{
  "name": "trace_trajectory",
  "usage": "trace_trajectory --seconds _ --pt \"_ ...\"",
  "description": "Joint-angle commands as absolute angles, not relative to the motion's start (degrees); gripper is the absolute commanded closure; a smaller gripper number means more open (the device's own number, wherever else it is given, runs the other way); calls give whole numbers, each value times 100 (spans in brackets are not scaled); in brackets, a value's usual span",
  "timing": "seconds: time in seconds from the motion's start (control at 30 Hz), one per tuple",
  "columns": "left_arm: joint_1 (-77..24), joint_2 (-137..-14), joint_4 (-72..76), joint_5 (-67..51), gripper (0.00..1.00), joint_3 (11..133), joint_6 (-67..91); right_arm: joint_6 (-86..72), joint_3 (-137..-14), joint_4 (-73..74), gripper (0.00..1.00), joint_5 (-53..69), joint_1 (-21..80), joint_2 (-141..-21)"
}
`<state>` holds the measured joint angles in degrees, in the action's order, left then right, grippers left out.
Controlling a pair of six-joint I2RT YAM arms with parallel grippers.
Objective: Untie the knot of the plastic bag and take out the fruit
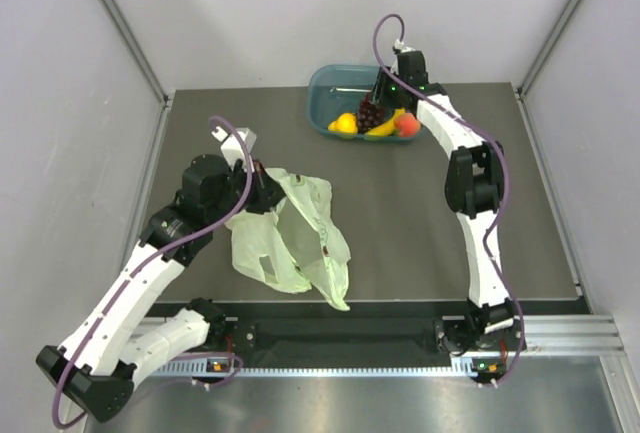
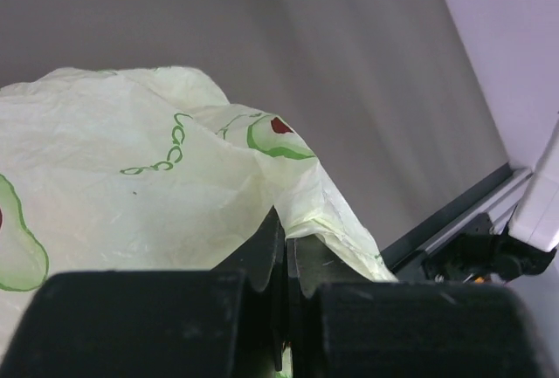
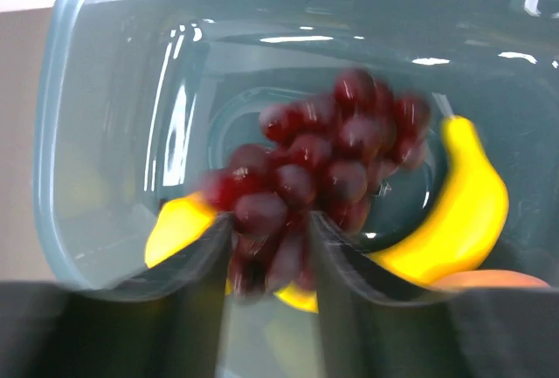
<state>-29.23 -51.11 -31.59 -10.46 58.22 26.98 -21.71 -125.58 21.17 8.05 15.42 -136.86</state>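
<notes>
The pale green plastic bag (image 1: 290,238) hangs crumpled from my left gripper over the dark table, with avocado prints showing on the plastic bag (image 2: 131,186) in the left wrist view. My left gripper (image 1: 262,191) is shut on its upper left edge, film pinched between the jaws of the left gripper (image 2: 286,234). No knot shows. My right gripper (image 1: 380,93) hangs over the teal tub (image 1: 325,88). The right gripper (image 3: 271,238) has its jaws apart, and a blurred dark purple grape bunch (image 3: 323,160) is between and below them. A banana (image 3: 463,212), a yellow fruit (image 3: 175,225) and a peach (image 1: 407,125) lie in the tub.
The tub wall (image 3: 105,134) rings the right gripper closely. Grey walls stand to the left, right and back of the table. A metal rail (image 1: 560,338) runs along the near edge by the arm bases.
</notes>
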Motion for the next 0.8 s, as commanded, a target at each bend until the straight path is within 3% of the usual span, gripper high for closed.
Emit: trace_trajectory --seconds 0.0,0.03,0.13,0.23,0.47,0.77 --pt "-2900 -4817 -2164 -959 100 5521 3128 -2233 -13192 2144 56 728 1415 -13658" --pt "-2900 -4756 -2014 -845 100 5415 3216 -2206 -13184 2153 39 782 1406 -13615" --pt "-2900 -4597 -1478 -239 100 5063 3603 -1987 -13096 2223 12 975 1389 -13281" --pt "-2900 -4535 -1091 465 100 4878 4076 -1829 -12702 2215 0 1002 1389 -12588" --pt "-2892 -4272 226 1362 100 4255 5088 -1547 -10673 2091 0 1204 1424 -10094" --pt "-2918 -4000 1010 1846 100 3701 6064 -932 -9608 2970 0 1818 1801 -8509"
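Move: The grapes sit at the right hand's part-open fingertips, their middle about 6 cm below and a centimetre ahead and left, over the tray. The yellow fruit is some 9 cm left and 3 cm back of this hand, the banana 4 cm right and 3 cm back, the peach 11 cm right and 4 cm back, all about 7 cm below. The bag hangs from the left hand, its middle roughly 14 cm below, 7 cm right and 4 cm back; the grapes lie about 36 cm ahead and 33 cm right of that hand, 17 cm lower. Opening wide almost in place, the right fingers let go of the grapes, then the hand lifts about 26 cm and draws back some 19 cm, drifting slightly right, out of the tray with fingers tipping up. The left hand keeps its shut pinch on the bag, carrying it forward, left and a little up while turning counter-clockwise some 30 degrees and rolling its left side down. ##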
